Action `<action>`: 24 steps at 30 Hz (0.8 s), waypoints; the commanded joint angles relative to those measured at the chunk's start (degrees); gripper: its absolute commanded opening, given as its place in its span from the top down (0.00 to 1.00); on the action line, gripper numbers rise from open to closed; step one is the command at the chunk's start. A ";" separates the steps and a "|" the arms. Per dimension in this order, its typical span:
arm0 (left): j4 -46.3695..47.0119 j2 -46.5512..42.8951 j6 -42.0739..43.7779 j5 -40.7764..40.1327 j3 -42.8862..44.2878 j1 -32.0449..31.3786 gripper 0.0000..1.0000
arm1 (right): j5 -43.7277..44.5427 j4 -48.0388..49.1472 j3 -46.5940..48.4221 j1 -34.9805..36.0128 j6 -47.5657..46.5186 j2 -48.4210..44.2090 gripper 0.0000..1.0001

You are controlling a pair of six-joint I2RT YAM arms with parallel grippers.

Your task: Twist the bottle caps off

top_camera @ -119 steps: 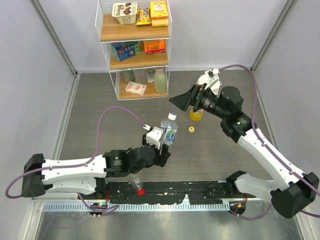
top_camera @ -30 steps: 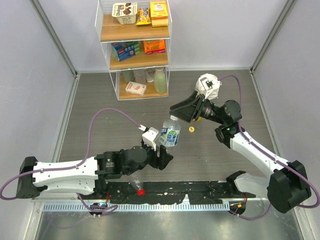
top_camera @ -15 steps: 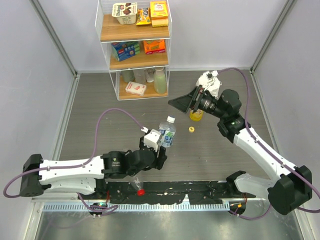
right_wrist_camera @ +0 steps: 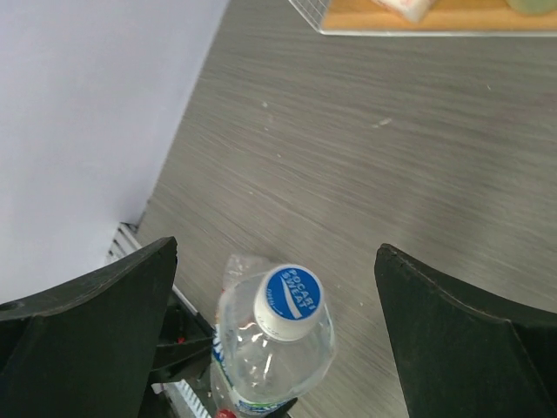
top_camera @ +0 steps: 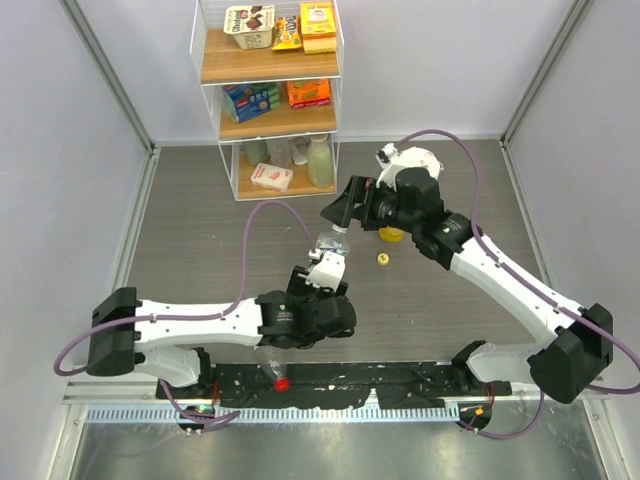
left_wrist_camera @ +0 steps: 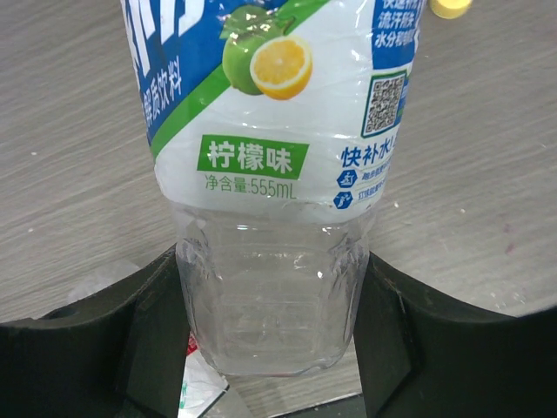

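My left gripper [left_wrist_camera: 271, 335] is shut on the lower body of a clear bottle with a blue label [left_wrist_camera: 270, 165] and holds it upright. The bottle's white cap [right_wrist_camera: 289, 301], printed blue on top, sits on its neck. My right gripper [right_wrist_camera: 277, 256] hangs wide open just above that cap, one finger on each side, touching nothing. From the top view the left gripper covers the lower part of the bottle [top_camera: 334, 241]. A loose yellow cap [top_camera: 382, 259] lies on the table near the yellow bottle [top_camera: 392, 236]. A red cap [top_camera: 282, 382] lies on the black mat.
A wire shelf [top_camera: 270, 100] with boxes and a pale green bottle [top_camera: 320, 160] stands at the back. A clear bottle [top_camera: 268, 365] lies by the black mat [top_camera: 400, 378] at the near edge. Grey walls close in both sides.
The right gripper moved down to just above the blue-label bottle's cap. The left arm carried that bottle slightly farther back.
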 commanded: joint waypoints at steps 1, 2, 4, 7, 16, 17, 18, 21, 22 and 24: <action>-9.61 3.84 -7.83 -10.96 5.70 -1.05 1.00 | 8.41 -2.33 2.42 2.17 -0.84 0.52 0.02; -11.19 4.72 -8.54 -11.75 6.32 -1.22 1.00 | 8.67 -2.16 2.41 2.26 -0.75 0.52 0.02; -12.43 6.04 -9.25 -12.72 7.55 -1.31 1.00 | 8.94 -1.89 2.15 2.34 -0.58 0.52 0.03; -13.23 7.53 -9.43 -12.82 8.79 -1.40 1.00 | 8.42 -0.14 1.19 2.43 0.21 -0.01 0.13; -12.96 7.45 -9.69 -12.55 9.05 -1.75 1.00 | 6.48 1.27 -0.57 3.31 0.39 0.17 0.28; -12.62 7.27 -9.43 -12.46 8.97 -1.66 1.00 | 6.48 1.27 -0.75 3.31 0.39 0.08 0.28; -12.52 7.19 -9.43 -12.46 8.97 -1.66 1.00 | 6.39 1.27 -0.75 3.31 0.31 0.08 0.29; -12.00 6.83 -9.25 -12.11 8.79 -1.66 1.00 | 6.30 2.15 -1.27 3.31 0.22 0.17 0.31; -12.00 6.83 -9.25 -12.20 8.79 -1.75 1.00 | 6.22 2.68 -1.62 3.31 0.48 0.17 0.35; -12.44 6.66 -9.95 -12.02 8.70 -1.66 1.00 | 5.87 3.20 -1.89 3.31 0.66 0.26 0.44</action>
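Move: The bottle's blue cap is about 3 cm below the right hand, some 1 cm back and 1 cm left, between wide-open fingers. On the table some 26 cm below, a loose yellow cap lies 10 cm right of that hand and 1 cm back, the yellow bottle 12 cm right and 4 cm ahead. From the left hand, low on the held bottle, the blue cap is 12 cm up, 7 cm ahead, 4 cm right; a red-capped bottle lies 11 cm below, 10 cm back, 13 cm left. The right fingers come down either side of the blue cap and close to about two thirds of full opening, coming close to its sides; whether they touch can't be seen. That hand first sinks quickly some 2 cm, then almost holds place. The left hand keeps its grip on the bottle, easing about 1.5 cm left and forward while rolling its left side up and turning counter-clockwise, some 10 degrees in all, then stays. ##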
